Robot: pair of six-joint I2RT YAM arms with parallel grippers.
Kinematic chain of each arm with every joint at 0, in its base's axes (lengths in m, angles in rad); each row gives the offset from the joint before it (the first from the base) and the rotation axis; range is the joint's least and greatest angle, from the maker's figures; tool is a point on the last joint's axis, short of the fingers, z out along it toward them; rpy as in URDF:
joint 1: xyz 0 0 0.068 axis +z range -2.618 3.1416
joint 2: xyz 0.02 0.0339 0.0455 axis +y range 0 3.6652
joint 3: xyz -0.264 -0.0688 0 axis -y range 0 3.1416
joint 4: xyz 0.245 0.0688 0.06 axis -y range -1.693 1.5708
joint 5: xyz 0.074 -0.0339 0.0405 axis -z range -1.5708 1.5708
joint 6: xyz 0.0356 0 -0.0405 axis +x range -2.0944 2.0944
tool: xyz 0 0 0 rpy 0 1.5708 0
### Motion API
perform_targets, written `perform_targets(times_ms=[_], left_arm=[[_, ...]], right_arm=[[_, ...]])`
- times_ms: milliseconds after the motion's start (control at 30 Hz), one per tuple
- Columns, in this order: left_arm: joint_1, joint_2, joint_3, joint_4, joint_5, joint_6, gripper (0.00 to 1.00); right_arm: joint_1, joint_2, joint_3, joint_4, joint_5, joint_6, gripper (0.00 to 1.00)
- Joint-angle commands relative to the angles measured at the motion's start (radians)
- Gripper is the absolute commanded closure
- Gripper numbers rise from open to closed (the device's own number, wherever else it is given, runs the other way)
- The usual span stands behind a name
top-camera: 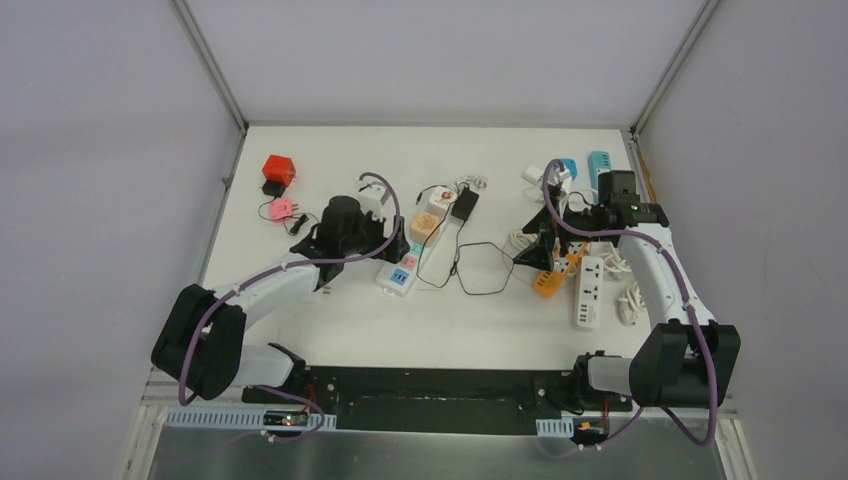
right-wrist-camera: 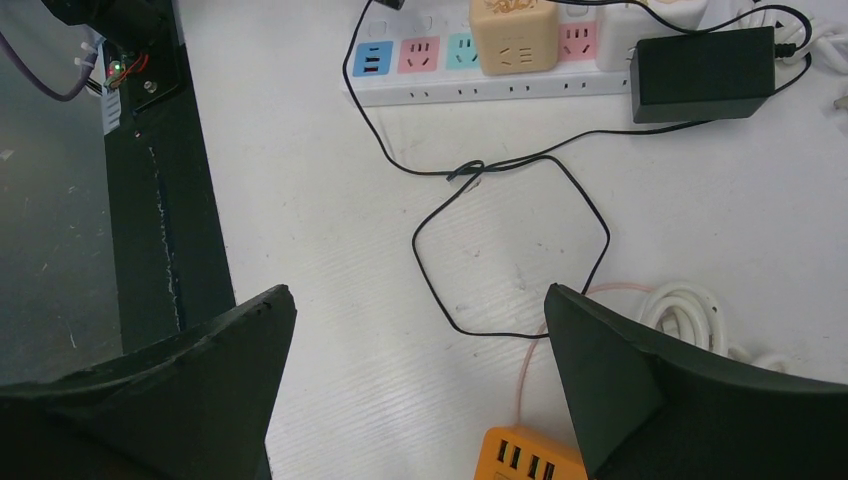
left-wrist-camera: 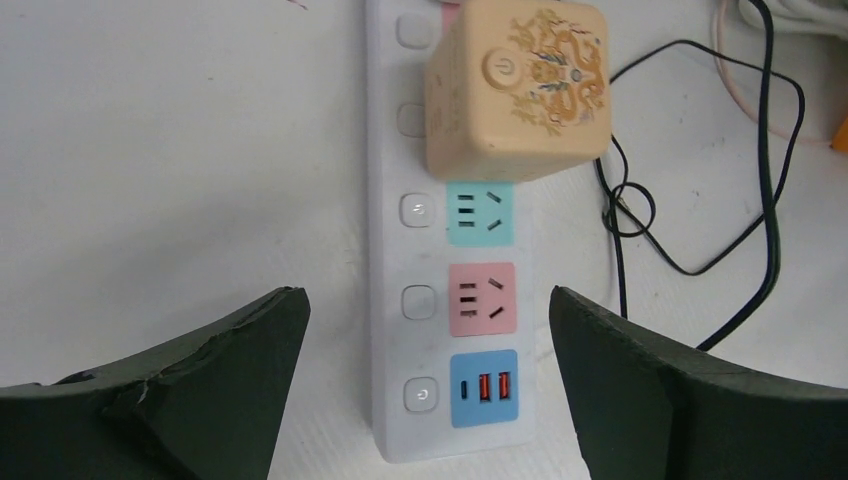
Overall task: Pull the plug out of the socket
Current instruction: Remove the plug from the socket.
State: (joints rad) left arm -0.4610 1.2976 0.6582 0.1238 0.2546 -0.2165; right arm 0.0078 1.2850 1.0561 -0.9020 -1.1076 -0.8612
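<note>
A beige cube plug with a gold dragon print sits plugged into the white socket strip, past its teal, pink and blue outlets. My left gripper is open and straddles the strip's near end, one finger on each side, clear of the cube. In the top view the cube lies just beyond the left gripper. My right gripper is open over an orange USB hub and coiled cables with nothing between its fingers. From the right wrist the strip and the cube show far off.
A black adapter lies by the strip's far end, and its thin black cable loops across the table. An orange USB hub sits by the right fingers. A second white strip lies at right. Red and pink adapters sit at back left.
</note>
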Motion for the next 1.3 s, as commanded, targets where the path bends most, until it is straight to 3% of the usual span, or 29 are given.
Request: perform_targets(times_ms=[0, 233, 733, 1267], left_arm=[[-0.078, 0.035, 0.070, 0.064, -0.070, 0.087, 0.06], [-0.165, 0.108, 0.141, 0.084, -0.199, 0.110, 0.08], [-0.276, 0.327, 0.374, -0.050, -0.376, 0.099, 0.28], [-0.295, 0.415, 0.455, -0.112, -0.468, 0.112, 0.30]], right_arm=[[-0.005, -0.021, 0.038, -0.012, -0.045, -0.033, 0.00], [-0.005, -0.014, 0.042, -0.020, -0.059, -0.036, 0.00], [-0.005, -0.001, 0.051, -0.043, -0.057, -0.057, 0.00], [-0.005, 0.005, 0.053, -0.054, -0.057, -0.070, 0.00]])
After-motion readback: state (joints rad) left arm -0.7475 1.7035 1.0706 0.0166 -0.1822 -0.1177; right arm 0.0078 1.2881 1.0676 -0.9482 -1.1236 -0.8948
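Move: The beige plug, still in the white power-strip socket, lies about 6 cm ahead of the left hand, 8 cm to its right and some 2 cm lower. The white cube plug sits about 6 cm beyond the beige plug and 4 cm to its right; the black adapter is 4 cm beyond the beige plug and 8 cm to its right. From the right hand, the beige plug lies roughly 20 cm left, 3 cm ahead and 10 cm below. The left hand brings its fingers to either side of the beige plug, one against each flank by the end, closing from nearly wide to about seven tenths open. To get there it travels some 9 cm right and 5 cm forward, rising a little and then sinking about 2 cm, while rolling nearly 20 degrees, its left side up. ##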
